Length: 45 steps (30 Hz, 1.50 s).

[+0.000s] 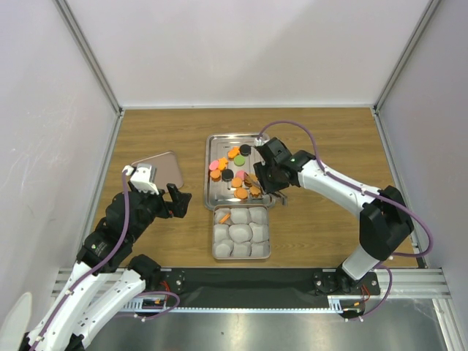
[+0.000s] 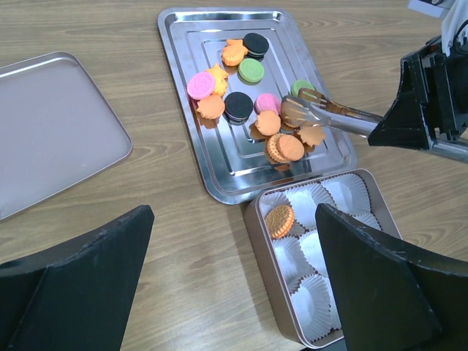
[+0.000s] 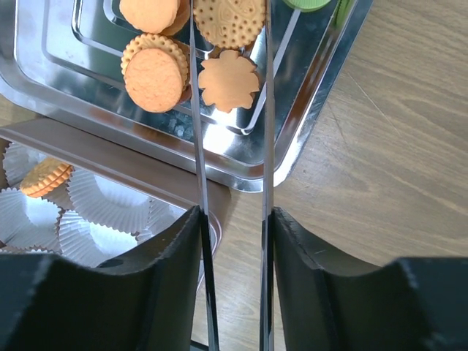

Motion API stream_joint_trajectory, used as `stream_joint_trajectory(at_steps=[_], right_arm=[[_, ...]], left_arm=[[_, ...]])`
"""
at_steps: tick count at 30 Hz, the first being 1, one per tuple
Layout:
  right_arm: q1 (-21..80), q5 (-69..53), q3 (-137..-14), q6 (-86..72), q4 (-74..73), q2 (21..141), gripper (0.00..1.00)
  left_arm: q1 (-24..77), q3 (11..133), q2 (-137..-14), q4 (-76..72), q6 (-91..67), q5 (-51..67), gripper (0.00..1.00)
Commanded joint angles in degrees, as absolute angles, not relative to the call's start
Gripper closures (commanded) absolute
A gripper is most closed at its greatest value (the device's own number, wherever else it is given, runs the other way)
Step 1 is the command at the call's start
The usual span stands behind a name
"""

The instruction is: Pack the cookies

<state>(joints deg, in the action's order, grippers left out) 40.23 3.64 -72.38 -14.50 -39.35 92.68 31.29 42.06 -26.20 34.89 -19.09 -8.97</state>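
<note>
The cookies (image 1: 232, 172) lie loose on a silver tray (image 1: 212, 199): orange, black, pink and green discs (image 2: 238, 106). One orange cookie (image 2: 279, 220) sits in a paper cup of the tan box (image 2: 257, 232). My right gripper (image 3: 234, 219) is shut on metal tongs (image 3: 196, 110), whose blades reach over the tray and flank a round orange cookie (image 3: 228, 18). In the left wrist view the tongs (image 2: 333, 113) come in from the right. My left gripper (image 2: 230, 216) hangs open and holds nothing, over the wood just left of the box.
The box (image 1: 241, 232) of white paper cups stands against the tray's near edge. A tan lid (image 1: 167, 168) lies left of the tray, partly behind my left arm. White walls enclose the wooden table (image 1: 329, 139).
</note>
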Motion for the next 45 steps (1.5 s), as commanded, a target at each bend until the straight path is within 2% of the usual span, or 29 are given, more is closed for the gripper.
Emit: stream_joint_trajectory(at_steps=[1,7,16,25,33,45], right_arm=[[40.26,5.01,-75.76,-13.8,-40.08,91.94,0.62],[39.73,6.15,-77.08,-13.8,-41.48,88.16,0.69],[40.86,5.54,-76.91,-15.2,-44.91,78.85,0.69],[53.43,6.77,-74.1,-19.95,-49.48,71.73,0.68],[60.38,8.44,-71.37,-22.94,-50.28,71.72,0.68],[61.44,8.0,-67.85,-23.55,-48.16,73.74,0.67]], left_arm=[[31.73,42.1,-26.37,33.58,-19.51,-9.93,0.0],[31.73,42.1,-26.28,33.66,-19.51,-10.02,0.0],[31.73,42.1,-26.46,33.57,-19.51,-9.76,0.0],[31.82,42.01,-26.46,33.49,-19.42,-9.49,0.0],[31.73,42.01,-26.89,33.4,-19.34,-9.23,0.0],[31.73,42.01,-26.81,33.57,-19.42,-9.4,0.0]])
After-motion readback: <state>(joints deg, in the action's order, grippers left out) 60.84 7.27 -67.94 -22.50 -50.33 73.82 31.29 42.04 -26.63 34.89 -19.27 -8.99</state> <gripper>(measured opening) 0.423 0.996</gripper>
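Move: The right hand's tongs already pinch a round orange cookie; the empty middle cup in the box's far row lies about 10 cm back, 7 cm left and 9 cm below this hand. At much that same depth, the packed cookie sits 11 cm back and 12 cm left, the flower cookie 1 cm back and 2 cm left. The left hand has that cup some 18 cm right, level ahead, 20 cm below. Right hand lifts the pinched cookie 10 cm, carries it back 13 cm, then lowers 4 cm towards the cup. ##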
